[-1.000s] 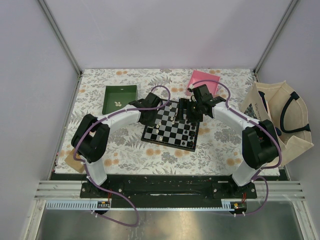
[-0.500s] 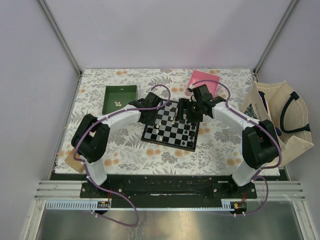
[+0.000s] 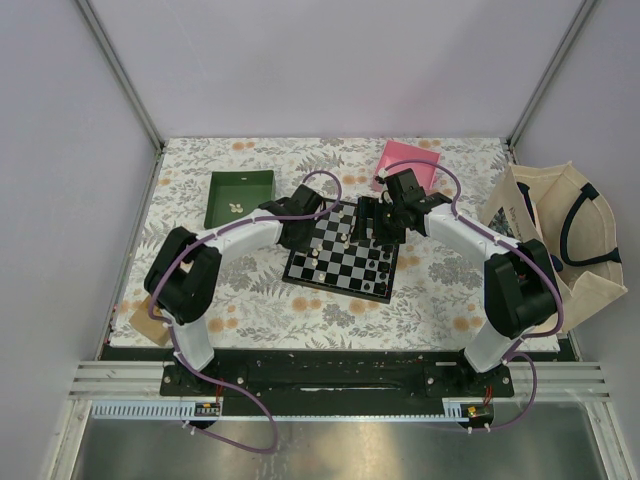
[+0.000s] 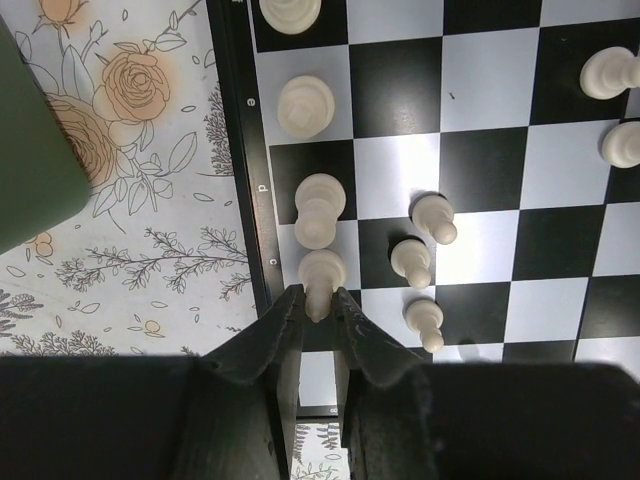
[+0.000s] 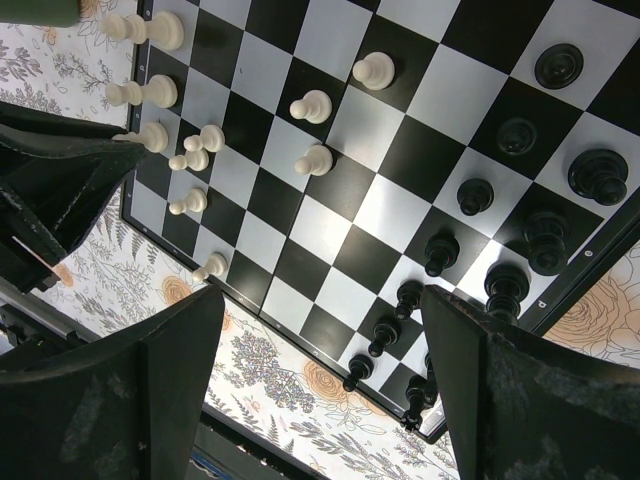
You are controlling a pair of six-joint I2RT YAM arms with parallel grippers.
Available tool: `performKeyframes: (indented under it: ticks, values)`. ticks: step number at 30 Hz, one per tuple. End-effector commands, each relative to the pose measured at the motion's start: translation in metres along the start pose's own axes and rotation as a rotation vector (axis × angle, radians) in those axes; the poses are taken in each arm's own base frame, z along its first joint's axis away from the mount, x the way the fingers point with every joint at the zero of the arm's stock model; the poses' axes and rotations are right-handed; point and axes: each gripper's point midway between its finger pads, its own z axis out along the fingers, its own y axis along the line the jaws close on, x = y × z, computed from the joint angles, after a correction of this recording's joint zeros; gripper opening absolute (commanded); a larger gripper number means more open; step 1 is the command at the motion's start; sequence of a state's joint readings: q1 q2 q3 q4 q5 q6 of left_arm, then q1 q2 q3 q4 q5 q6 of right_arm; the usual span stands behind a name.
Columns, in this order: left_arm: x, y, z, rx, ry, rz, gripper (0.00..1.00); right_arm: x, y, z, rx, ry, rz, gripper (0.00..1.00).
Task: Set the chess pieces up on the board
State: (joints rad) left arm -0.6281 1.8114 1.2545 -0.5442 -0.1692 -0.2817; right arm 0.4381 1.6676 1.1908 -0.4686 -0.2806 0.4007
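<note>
The board (image 3: 345, 268) lies mid-table with cream-white chess pieces (image 4: 306, 105) along its left side and black chess pieces (image 5: 441, 251) along its right. My left gripper (image 4: 318, 302) is over the board's (image 4: 480, 160) left edge, shut on the top of a cream-white piece (image 4: 322, 270) that stands in the edge row; in the top view the left gripper (image 3: 305, 233) sits at the board's left edge. My right gripper (image 5: 322, 298) hangs open and wide above the board (image 5: 330, 230), holding nothing; from above, the right gripper (image 3: 374, 223) is at the board's far side.
A green tray (image 3: 240, 187) with a few cream pieces (image 3: 235, 207) stands left of the board; its corner (image 4: 30, 170) shows by the left gripper. A pink box (image 3: 408, 163) lies behind the right arm. A canvas tote bag (image 3: 560, 240) stands at the right edge.
</note>
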Motion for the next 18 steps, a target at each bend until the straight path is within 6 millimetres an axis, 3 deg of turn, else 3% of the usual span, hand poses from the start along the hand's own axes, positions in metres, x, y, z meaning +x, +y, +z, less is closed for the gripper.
performKeyframes:
  ticks: [1, 9, 18]
  values:
    - [-0.011, -0.002, 0.001, 0.000, -0.026, 0.002, 0.24, -0.013, 0.007, -0.004, -0.027, -0.028, -0.013, 0.89]
    - [-0.022, 0.001, -0.015, 0.000, -0.081, -0.018, 0.40, -0.013, 0.008, -0.004, -0.027, -0.030, -0.012, 0.89]
    - [-0.065, 0.019, -0.081, -0.025, -0.294, -0.057, 0.60, -0.013, 0.007, -0.003, -0.026, -0.029, -0.011, 0.89]
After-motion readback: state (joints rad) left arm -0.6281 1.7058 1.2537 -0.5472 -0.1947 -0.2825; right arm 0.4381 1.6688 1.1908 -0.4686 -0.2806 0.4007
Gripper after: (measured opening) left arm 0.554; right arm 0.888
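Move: The left hand still has the newly placed white piece between its fingertips, directly under it, the middle about 1 cm lower. The next white piece stands some 3 cm farther out from this hand and 1 cm to its right; the nearest pawn is level with it and about 3 cm to its right, another pawn roughly 2 cm back and 3 cm right. From the idle right hand the placed piece lies about 14 cm left, level and some 6 cm lower. The left fingers let go of the white piece on the board's left edge column, spreading steadily from nearly shut to about half open while the hand all but stays in place. Only then does the hand lift away from the piece, almost straight up by about 4 cm and gathering speed, with the fingers still opening and the fingertips tilting forward by some 5 degrees. ##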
